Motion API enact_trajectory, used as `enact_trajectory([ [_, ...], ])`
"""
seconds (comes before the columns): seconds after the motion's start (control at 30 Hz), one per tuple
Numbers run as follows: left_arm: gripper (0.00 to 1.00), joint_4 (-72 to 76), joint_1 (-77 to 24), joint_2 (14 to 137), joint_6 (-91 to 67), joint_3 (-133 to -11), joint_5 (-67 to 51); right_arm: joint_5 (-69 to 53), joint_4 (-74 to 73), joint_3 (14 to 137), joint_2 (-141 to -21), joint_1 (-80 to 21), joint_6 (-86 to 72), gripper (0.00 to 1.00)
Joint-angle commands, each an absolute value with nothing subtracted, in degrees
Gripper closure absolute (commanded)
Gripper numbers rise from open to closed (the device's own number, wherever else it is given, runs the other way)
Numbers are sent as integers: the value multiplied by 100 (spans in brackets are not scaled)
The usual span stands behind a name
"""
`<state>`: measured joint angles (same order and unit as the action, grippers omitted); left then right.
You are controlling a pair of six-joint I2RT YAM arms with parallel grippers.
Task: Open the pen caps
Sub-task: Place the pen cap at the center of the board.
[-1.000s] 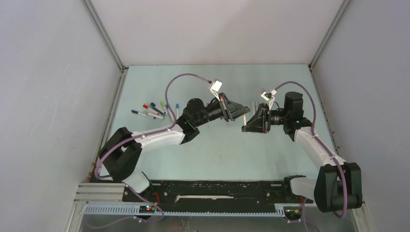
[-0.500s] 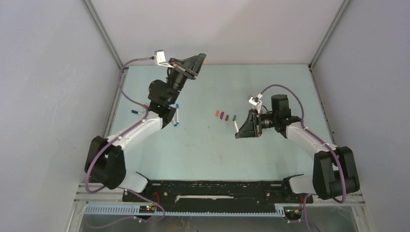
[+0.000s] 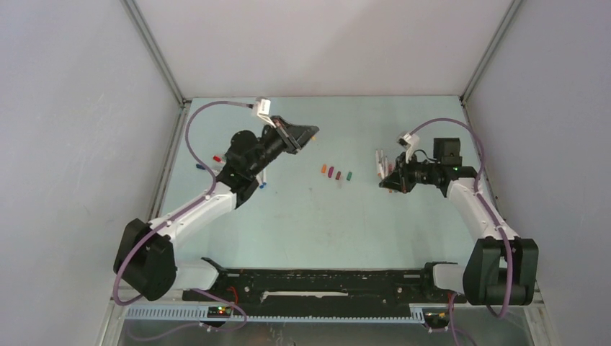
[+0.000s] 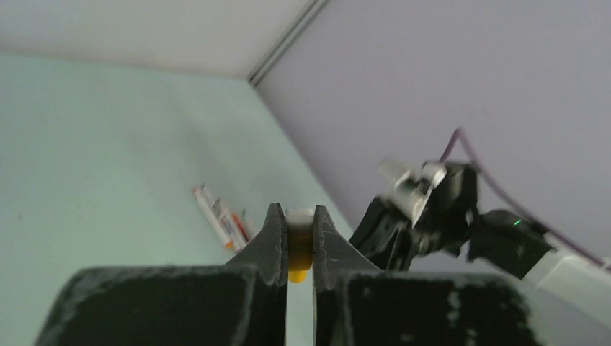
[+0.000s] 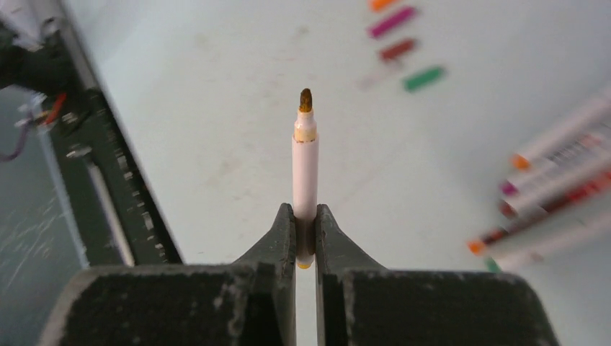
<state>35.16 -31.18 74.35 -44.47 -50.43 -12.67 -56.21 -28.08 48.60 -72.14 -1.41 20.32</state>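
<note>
My left gripper [image 4: 296,213] is shut on a yellow pen cap [image 4: 299,249] and hangs above the table left of centre [image 3: 311,132]. My right gripper [image 5: 305,213] is shut on the tail of a white pen barrel [image 5: 305,173] whose brownish-yellow tip is bare. It sits low at the right [image 3: 385,182], beside a bunch of uncapped pens [image 3: 381,164]. Loose caps lie in a short row mid-table: orange [image 3: 323,169], purple [image 3: 330,172], dark red [image 3: 338,175] and green [image 3: 349,175].
Capped pens [image 3: 209,163] lie at the left, mostly hidden under my left arm. The uncapped bunch also shows in the right wrist view [image 5: 562,180] and the left wrist view [image 4: 220,220]. Grey walls enclose the table. A black rail [image 3: 324,285] runs along the near edge.
The grippers met mid-table, then parted. My left arm swung to the far side and has come back toward the centre with the cap. My right gripper carried the open pen right to the bunch.
</note>
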Motion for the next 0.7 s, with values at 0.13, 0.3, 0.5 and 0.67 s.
enact_trajectory([
  [0.13,97,979,-4024,8081,-3421,-5591,-909,-3245,-1658,4732,-7371,541,501,95],
  [0.3,97,153,-4379,9001,-3227,-6480,-596,-2707,-1372,4702,-7731,729,-307,93],
  [0.5,97,-461,-4675,9946,-3082,-7391,-427,-2807,-1392,4774,-8295,1035,-618,93],
  [0.67,96,-927,-4768,10706,-3028,-8121,-342,-2891,-1467,4873,-8698,1089,-660,93],
])
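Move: Left gripper, still holding the yellow cap: the free spot for it is roughly 17 cm to the right, 7 cm ahead and 34 cm below. The green cap lies 14 cm right and 8 cm ahead, the orange cap 5 cm right and 11 cm ahead. Right gripper, holding the uncapped pen: its free spot is about 14 cm ahead, 12 cm right and 15 cm below, just right of the green pen, itself 9 cm right and 14 cm ahead. Bring the left gripper down about 20 cm and some 11 cm to the right, easing off near the end, towards the right end of the cap row; tip its fingers from near level to slanting down, grip kept. Meanwhile swing the right gripper right about 12 cm, forward and down towards the spot beside the green pen, turning it clockwise some 40 degrees, pen still pinched. ##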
